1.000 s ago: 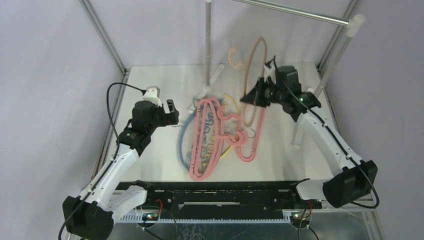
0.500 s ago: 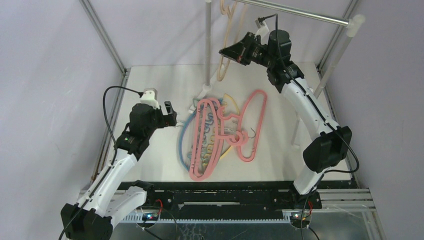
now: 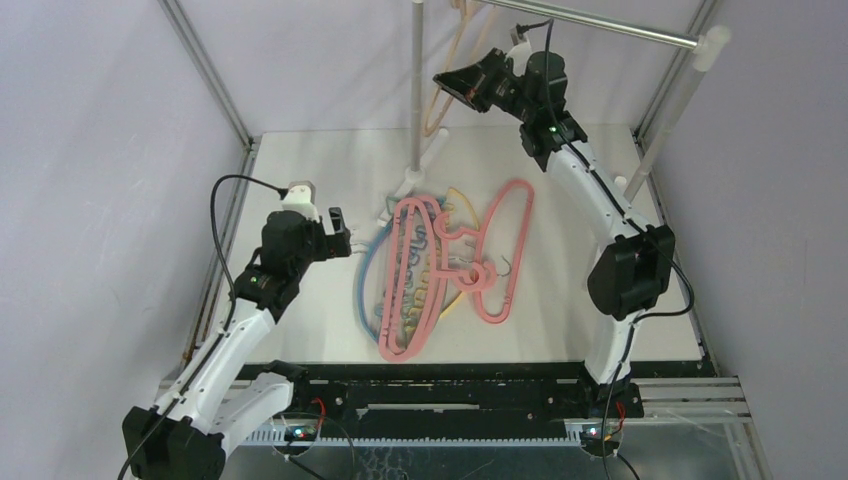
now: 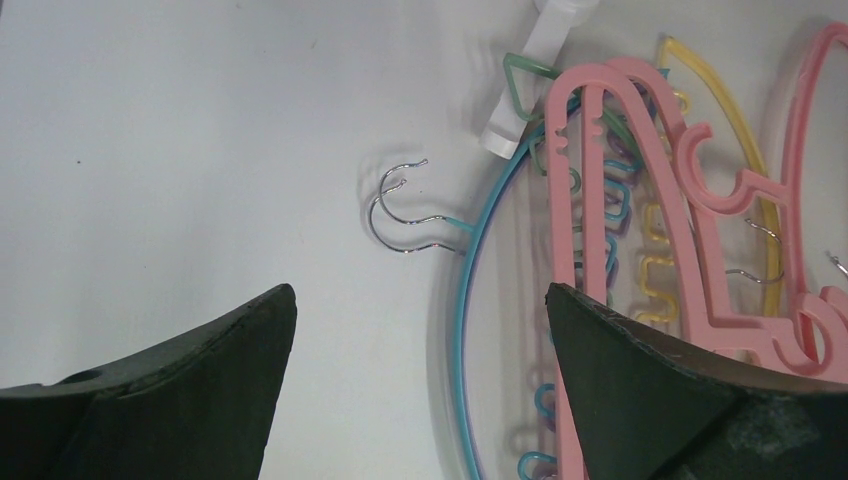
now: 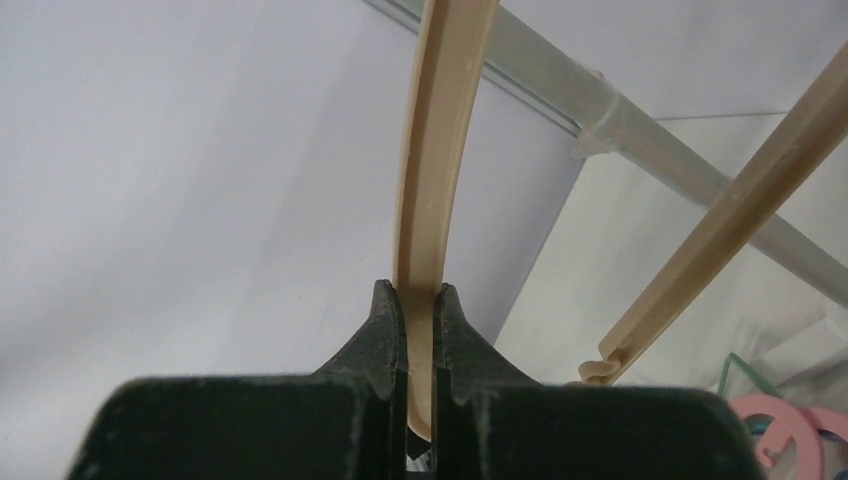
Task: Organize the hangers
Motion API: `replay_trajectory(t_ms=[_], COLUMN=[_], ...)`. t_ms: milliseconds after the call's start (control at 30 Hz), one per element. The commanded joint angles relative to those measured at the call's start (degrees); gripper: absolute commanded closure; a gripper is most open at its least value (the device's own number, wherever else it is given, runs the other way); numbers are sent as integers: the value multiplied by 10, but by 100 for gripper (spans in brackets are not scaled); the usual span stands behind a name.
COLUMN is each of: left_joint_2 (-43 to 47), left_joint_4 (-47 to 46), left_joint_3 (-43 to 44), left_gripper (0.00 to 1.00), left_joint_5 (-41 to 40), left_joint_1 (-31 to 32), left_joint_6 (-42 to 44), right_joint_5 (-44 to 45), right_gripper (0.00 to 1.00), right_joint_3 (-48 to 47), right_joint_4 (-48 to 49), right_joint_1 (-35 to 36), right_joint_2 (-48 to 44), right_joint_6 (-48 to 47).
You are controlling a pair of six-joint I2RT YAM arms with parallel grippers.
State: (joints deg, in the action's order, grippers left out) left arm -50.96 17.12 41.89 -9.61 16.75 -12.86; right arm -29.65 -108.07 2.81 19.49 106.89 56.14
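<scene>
My right gripper (image 3: 445,82) is raised near the grey rail (image 3: 600,25) and is shut on the beige hanger (image 3: 438,110); in the right wrist view its jaws clamp the beige hanger's arm (image 5: 432,150). A pile of hangers lies on the table: several pink ones (image 3: 410,280), with blue (image 3: 362,280), yellow (image 3: 457,197), green and purple ones under them. In the left wrist view the blue arc (image 4: 462,300) and two metal hooks (image 4: 395,205) lie between and ahead of my open left gripper (image 4: 420,300). My left gripper (image 3: 345,232) hovers at the pile's left edge.
A white pole (image 3: 415,85) with a white foot (image 3: 405,185) stands behind the pile. A second pole (image 3: 665,110) holds the rail at the right. Grey walls and frame struts (image 3: 205,70) close in the back and sides.
My right arm has lifted the beige hanger from the table's back up to the rail and shifted it left. My left gripper has barely moved.
</scene>
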Motion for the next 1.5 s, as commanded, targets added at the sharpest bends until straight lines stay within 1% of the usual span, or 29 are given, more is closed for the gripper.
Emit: replay_trajectory(t_ms=[0,100,200,233,300,400,467,500,600,700,800,900,967,1100,1167,1267,1367,1467], left_joint_2=[-6,-7,-9,-9,-13,-20,-26,-29,-34,-36,-34,-35,-41,-52,-59,-62,-50,-58], left_joint_4=[-15,-19,-19,-19,-21,-27,-31,-33,-42,-50,-62,-71,-71,-64,-50,-24,-34,-36], left_joint_3=[6,3,3,4,6,9,12,13,11,5,-6,-11,-9,-2,5,8,-11,-21], left_gripper=[1,1,1,0,0,0,1,1,1,1,0,1,1,1,1,0,0,1], left_joint_5=[-12,-12,-14,-15,-15,-8,-2,0,7,4,-3,12,21,40,48,25,10,-12], left_joint_1=[2,2,2,2,2,1,1,2,2,2,2,2,1,3,11,61,145,220], left_joint_6=[12,11,14,16,17,15,11,9,4,-3,-13,-15,-13,-8,-9,-13,-35,-81], right_joint_5=[22,23,28,28,36,75,82,83,92,146,194,233,245,249,242,226,225,226], right_gripper=[100,100,89,84,68,48,37,35,33,33,33,34,35,36,36,37,37,37], right_joint_3=[-18,12,38,44,54,63,82,93,141,198,246,291,327,396,407,422,436,448], right_joint_4=[11,4,-7,-10,-26,-85,-105,-114,-149,-202,-277,-362,-397,-412,-419,-416,-403,-392], right_joint_1=[-2,-3,-5,-5,-6,-5,-8,-10,-14,-12,-7,4,15,50,63,64,61,56], right_joint_2=[6,5,-7,-13,-28,-62,-87,-100,-155,-221,-262,-270,-266,-246,-229,-221,-234,-249], right_joint_6=[20,21,7,0,-20,-53,-71,-79,-109,-164,-240,-285,-299,-316,-319,-312,-307,-304])
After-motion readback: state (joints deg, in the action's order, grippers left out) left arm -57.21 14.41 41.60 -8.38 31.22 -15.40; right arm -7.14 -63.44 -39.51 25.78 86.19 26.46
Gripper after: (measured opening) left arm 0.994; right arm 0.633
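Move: The right hand still pinches the tan hanger; the spot on the rail where its hook goes lies about 9 cm ahead, 2 cm right and 9 cm above. The left post stands some 5 cm left and 3 cm ahead, and the right pink hanger lies on the table about 17 cm back, 10 cm right and 40 cm down. From the left hand, the left pink hanger is roughly 10 cm right, 1 cm back and 18 cm below; the blue hanger's hook is about 4 cm straight ahead, equally low. The right fingers lower the tan hanger about 2.5 cm onto the rail and open, letting go. The empty hand sinks on and backs off to the right, then plunges over the right pink hanger, some 30 cm down in all and 20 cm back, rolling right side down and tipping downward. Late on, the open left hand swings some 8 cm right towards the left pink hanger. ##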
